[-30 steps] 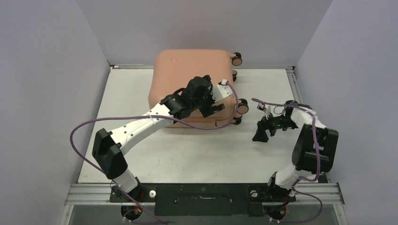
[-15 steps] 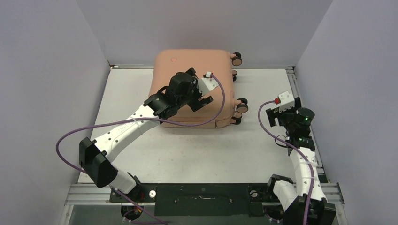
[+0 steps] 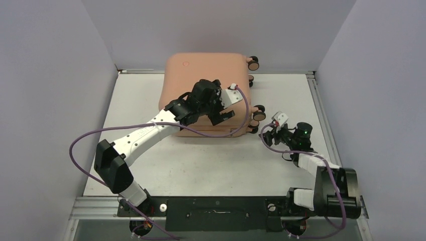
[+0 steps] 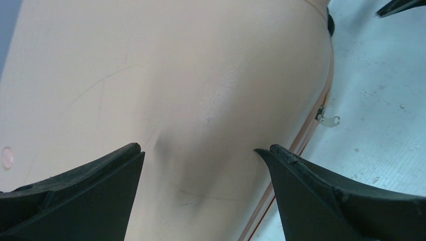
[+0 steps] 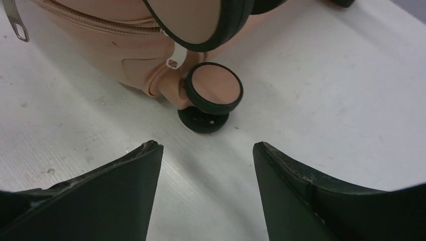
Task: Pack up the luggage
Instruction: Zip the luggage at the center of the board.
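The luggage [image 3: 201, 70] is a peach-pink hard-shell suitcase lying flat and closed at the back middle of the table. My left gripper [image 3: 222, 113] hovers over the near right part of its lid, open. In the left wrist view the smooth shell [image 4: 176, 75] fills the space between the spread fingers, with my left gripper [image 4: 198, 150] holding nothing. My right gripper [image 3: 267, 135] sits low on the table, pointing at the near right corner wheels [image 3: 259, 114]. In the right wrist view my right gripper [image 5: 206, 146] is open and empty just short of a wheel [image 5: 213, 89].
A metal zipper pull [image 4: 329, 119] hangs from the suitcase's seam above the white table [image 3: 211, 160]. Another pair of wheels [image 3: 253, 63] sticks out at the back right. Grey walls close in the table on three sides. Purple cables loop off both arms.
My right arm has swung down and left from the table's right side to the suitcase's near wheels, its jaws a little narrower. My left gripper has shifted slightly right over the lid.
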`<action>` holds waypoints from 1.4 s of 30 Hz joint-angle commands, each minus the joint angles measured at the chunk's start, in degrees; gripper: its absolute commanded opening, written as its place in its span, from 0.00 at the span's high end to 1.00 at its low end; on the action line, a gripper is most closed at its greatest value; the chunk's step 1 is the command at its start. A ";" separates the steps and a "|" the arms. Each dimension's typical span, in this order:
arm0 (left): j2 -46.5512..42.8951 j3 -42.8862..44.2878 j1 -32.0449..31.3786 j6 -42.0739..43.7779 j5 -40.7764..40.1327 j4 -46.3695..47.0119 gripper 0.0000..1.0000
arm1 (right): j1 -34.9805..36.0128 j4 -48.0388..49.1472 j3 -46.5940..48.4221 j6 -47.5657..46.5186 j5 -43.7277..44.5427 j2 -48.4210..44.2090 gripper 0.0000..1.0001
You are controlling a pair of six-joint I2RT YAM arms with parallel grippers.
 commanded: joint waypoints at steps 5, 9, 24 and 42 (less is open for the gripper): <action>2.46 6.27 -0.70 0.55 1.92 -3.08 0.04 | 4.69 22.11 6.42 7.55 -5.16 13.58 0.38; 2.52 6.60 -0.28 0.67 1.83 -3.46 0.04 | 5.00 25.65 9.06 10.88 -8.81 17.79 0.43; 3.43 7.04 0.07 0.46 1.74 -4.29 0.04 | 8.73 28.54 11.55 11.81 -15.73 23.01 0.55; 7.61 8.91 -4.42 -3.16 -2.26 -1.92 0.04 | 9.03 21.54 7.86 6.37 -17.17 16.63 0.95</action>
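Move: The zipper pull hanging at the luggage's near right corner is roughly 8 cm to the right hand's left, 2 cm ahead and near its height. Around it from that hand: the upper wheels about 5 cm left, 4 ahead, 5 higher; the lower wheels some 6 cm left, 3 ahead, 3 lower; the metal pull about 15 cm left, level ahead. From the left hand the zipper pull is some 13 cm right, 2 back, 14 below. The right fingers shut at the zipper pull, tucked under the upper wheels. To get there the hand reaches forward and left about 5 cm, then slides farther left while easing back, turning some 20 degrees counter-clockwise and raising its left side a little; the gap narrows on the way and closes late. The left hand, open over the luggage, settles about 2 cm right and down. ##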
